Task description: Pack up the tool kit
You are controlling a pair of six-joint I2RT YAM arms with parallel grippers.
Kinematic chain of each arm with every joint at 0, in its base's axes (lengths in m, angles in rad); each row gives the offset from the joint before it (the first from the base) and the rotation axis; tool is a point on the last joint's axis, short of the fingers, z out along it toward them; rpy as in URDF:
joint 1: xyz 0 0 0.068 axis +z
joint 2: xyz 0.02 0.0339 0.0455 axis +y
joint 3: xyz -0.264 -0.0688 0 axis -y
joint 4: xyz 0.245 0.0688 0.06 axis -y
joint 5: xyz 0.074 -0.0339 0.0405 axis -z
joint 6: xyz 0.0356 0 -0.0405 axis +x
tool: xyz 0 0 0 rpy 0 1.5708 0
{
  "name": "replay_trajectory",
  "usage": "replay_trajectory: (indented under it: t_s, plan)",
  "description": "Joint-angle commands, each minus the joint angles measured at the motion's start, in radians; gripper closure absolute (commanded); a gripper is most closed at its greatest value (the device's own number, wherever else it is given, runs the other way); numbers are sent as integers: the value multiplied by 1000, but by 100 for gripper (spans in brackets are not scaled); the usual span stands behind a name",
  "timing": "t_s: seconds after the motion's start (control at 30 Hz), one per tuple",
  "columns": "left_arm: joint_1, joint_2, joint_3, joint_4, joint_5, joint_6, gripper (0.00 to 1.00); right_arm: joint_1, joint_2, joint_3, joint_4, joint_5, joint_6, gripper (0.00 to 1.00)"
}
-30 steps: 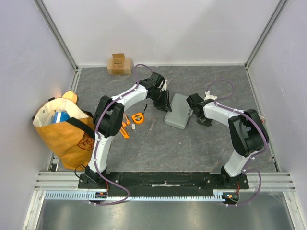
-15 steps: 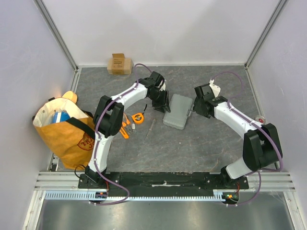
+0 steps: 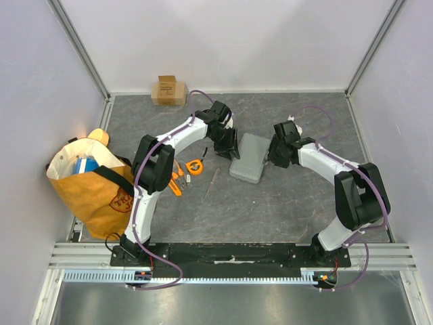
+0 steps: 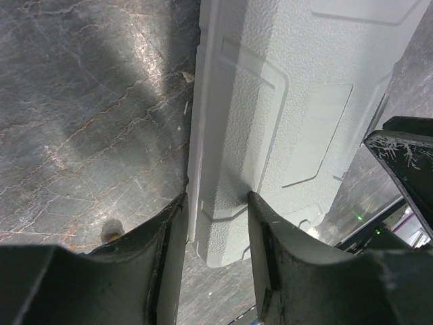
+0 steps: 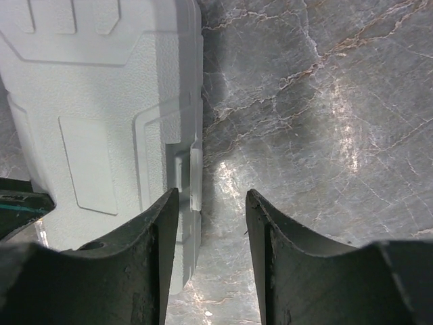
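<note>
The grey case [image 3: 249, 158] lies closed and flat in the middle of the table. My left gripper [image 3: 230, 147] is at its left long edge. In the left wrist view the case [image 4: 298, 101] has its rim between the parted fingers [image 4: 260, 230] of that gripper [image 4: 216, 203], one over the lid and one over the table. My right gripper [image 3: 275, 154] is at the opposite edge. It [image 5: 212, 200] stands open, with a latch tab of the case [image 5: 95, 101] just inside its left finger. Orange-and-black pliers [image 3: 177, 179], a tape measure [image 3: 194, 166] and a thin screwdriver [image 3: 212, 183] lie left of the case.
A yellow-orange bag [image 3: 91, 186] stands at the left wall. A small cardboard box [image 3: 168, 90] sits at the back edge. Aluminium posts and white walls close in the table on three sides.
Both grippers have opened wider at the case's edges. The right arm swung out to the right and came back in to the case's right edge. The case has hardly moved.
</note>
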Motion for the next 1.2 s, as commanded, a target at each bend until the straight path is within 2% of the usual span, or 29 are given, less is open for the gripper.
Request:
replay_trajectory:
  t_s: [0.0,0.1,0.43,0.5,0.6,0.73,0.77,0.97,1.17]
  plan:
    - [4,37,5,-67,-48,35,54,-12,18,-11,40,-18,-10,51]
    - [6,37,6,-67,-46,33,54,-15,21,-17,35,-4,1,56]
    - [6,41,11,-68,-40,26,54,-18,47,-39,90,-13,-10,57]
    - [6,40,12,-67,-39,23,54,-18,61,-37,104,-22,-11,60]
    - [6,37,11,-67,-34,19,54,-20,70,-40,142,-53,-14,73]
    - [6,26,20,-67,-33,21,53,-21,61,-45,168,-82,-14,97]
    - [4,20,23,-67,-36,23,53,-23,50,-45,168,-84,-13,100]
    - [4,-45,74,-61,-48,27,30,-23,-11,44,8,-6,-52,100]
    - [6,-126,82,40,42,9,25,-21,-91,150,-111,-11,-100,100]
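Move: The grey case's side latch lies roughly 1 cm ahead, 1 cm to the left and 3 cm below the right hand; the case's middle is about 7 cm to that hand's left and 1 cm ahead. From the left hand, whose half-open fingers straddle the case's left long side, the latch is some 11 cm to the right and 1 cm ahead, the case's middle about 6 cm right and 2 cm ahead. A slim grey tool lies about 8 cm left and 8 cm back of the left hand. The case's right-side latch is the target: the right hand eases down about 2 cm, drifting slightly forward and left, and its half-open fingers shut fully at the latch, then rise straight up about 3 cm, still shut. The left hand stays astride the opposite side until late, when its fingers spread wider and it lifts roughly 1.5 cm. ##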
